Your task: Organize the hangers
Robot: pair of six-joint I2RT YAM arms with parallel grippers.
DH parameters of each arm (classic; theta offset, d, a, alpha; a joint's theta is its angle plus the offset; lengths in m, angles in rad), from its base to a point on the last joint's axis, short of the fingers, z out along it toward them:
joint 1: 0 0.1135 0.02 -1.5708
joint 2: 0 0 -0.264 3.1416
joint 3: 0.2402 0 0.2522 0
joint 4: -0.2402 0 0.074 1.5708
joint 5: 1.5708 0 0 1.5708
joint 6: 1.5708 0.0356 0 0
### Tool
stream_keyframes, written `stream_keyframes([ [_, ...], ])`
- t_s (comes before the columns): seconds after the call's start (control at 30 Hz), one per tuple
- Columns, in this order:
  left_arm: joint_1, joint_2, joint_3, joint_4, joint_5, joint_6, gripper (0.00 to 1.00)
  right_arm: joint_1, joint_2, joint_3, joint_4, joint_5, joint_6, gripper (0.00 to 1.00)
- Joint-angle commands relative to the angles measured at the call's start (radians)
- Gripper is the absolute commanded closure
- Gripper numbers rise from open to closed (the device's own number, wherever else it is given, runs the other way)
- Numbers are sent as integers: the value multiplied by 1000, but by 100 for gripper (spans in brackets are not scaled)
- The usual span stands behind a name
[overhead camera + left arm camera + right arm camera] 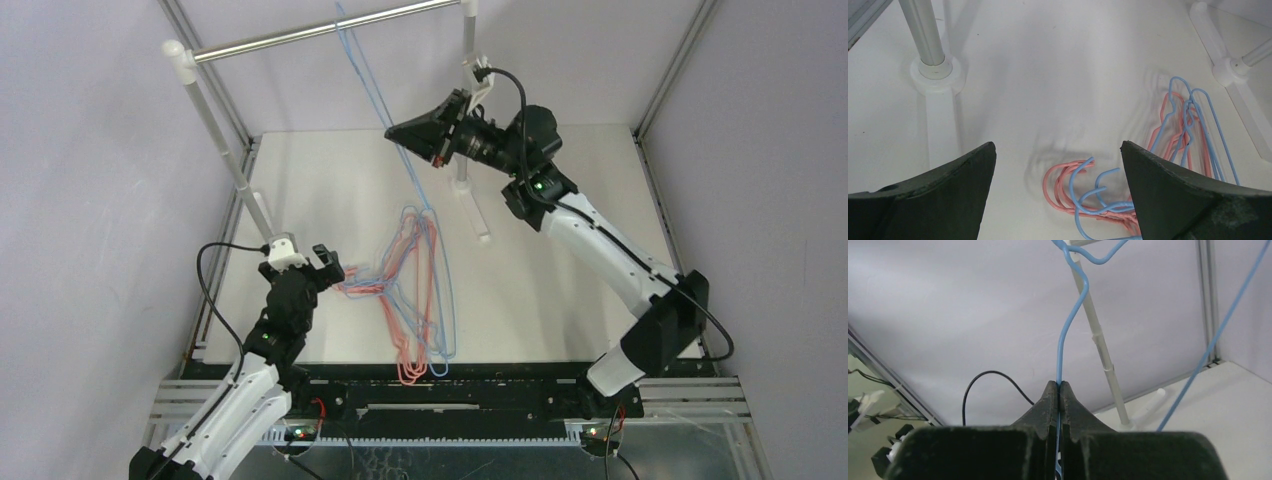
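A pile of light blue and pink hangers [412, 290] lies flat on the white table, their hooks pointing left. My left gripper [333, 266] hovers just left of those hooks, open. In the left wrist view the hooks [1083, 192] lie below and between the wide-apart fingers of the left gripper [1058, 145], nearer the right one. My right gripper [392, 130] is raised and shut on the wire of one blue hanger [372, 95], whose top reaches the silver rail. In the right wrist view the blue hanger [1066, 330] runs up out of the closed right gripper [1059, 385].
The silver rail [320, 30] spans the back on two white posts, the left post [215, 130] and the right post [467, 95]. Their long feet [935, 75] [1229, 70] stand on the table. Grey walls close in on both sides.
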Motion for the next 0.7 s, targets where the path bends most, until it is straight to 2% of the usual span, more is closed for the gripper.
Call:
stream_keyframes([
  [0.0, -3, -14, 7, 24, 4, -9, 1, -24, 141, 91, 128, -31, 143, 100],
  [0.33, -2, -20, 5, 23, 10, -1, 0, -75, 327, 225, 279, 13, 259, 100],
  [0.53, -3, 8, 6, 37, 17, 1, 0, -91, 371, 246, 331, 11, 291, 100],
  [0.67, -3, 30, 10, 45, 23, 1, 1, -84, 344, 194, 360, -19, 292, 100],
])
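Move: My right hand already holds a blue hanger high in the air, and the spot on the rail it is headed for lies about 20 cm ahead, 10 cm to the left and some 7 cm higher. The rack's right upright stands roughly 24 cm ahead and 12 cm to the right; the remaining hangers lie almost straight below, about 45 cm down. From my idle left hand that rail spot is some 24 cm ahead, 6 cm right and 41 cm up. I swing the raised blue hanger towards the rail with my right hand, about 11 cm forward while sinking some 7 cm and easing left 3 cm. The wrist rolls about 15 degrees so that the hanger's hook tips forward and down to the rail. Near the end I slow and rise a centimetre, fingers still shut on the wire. ##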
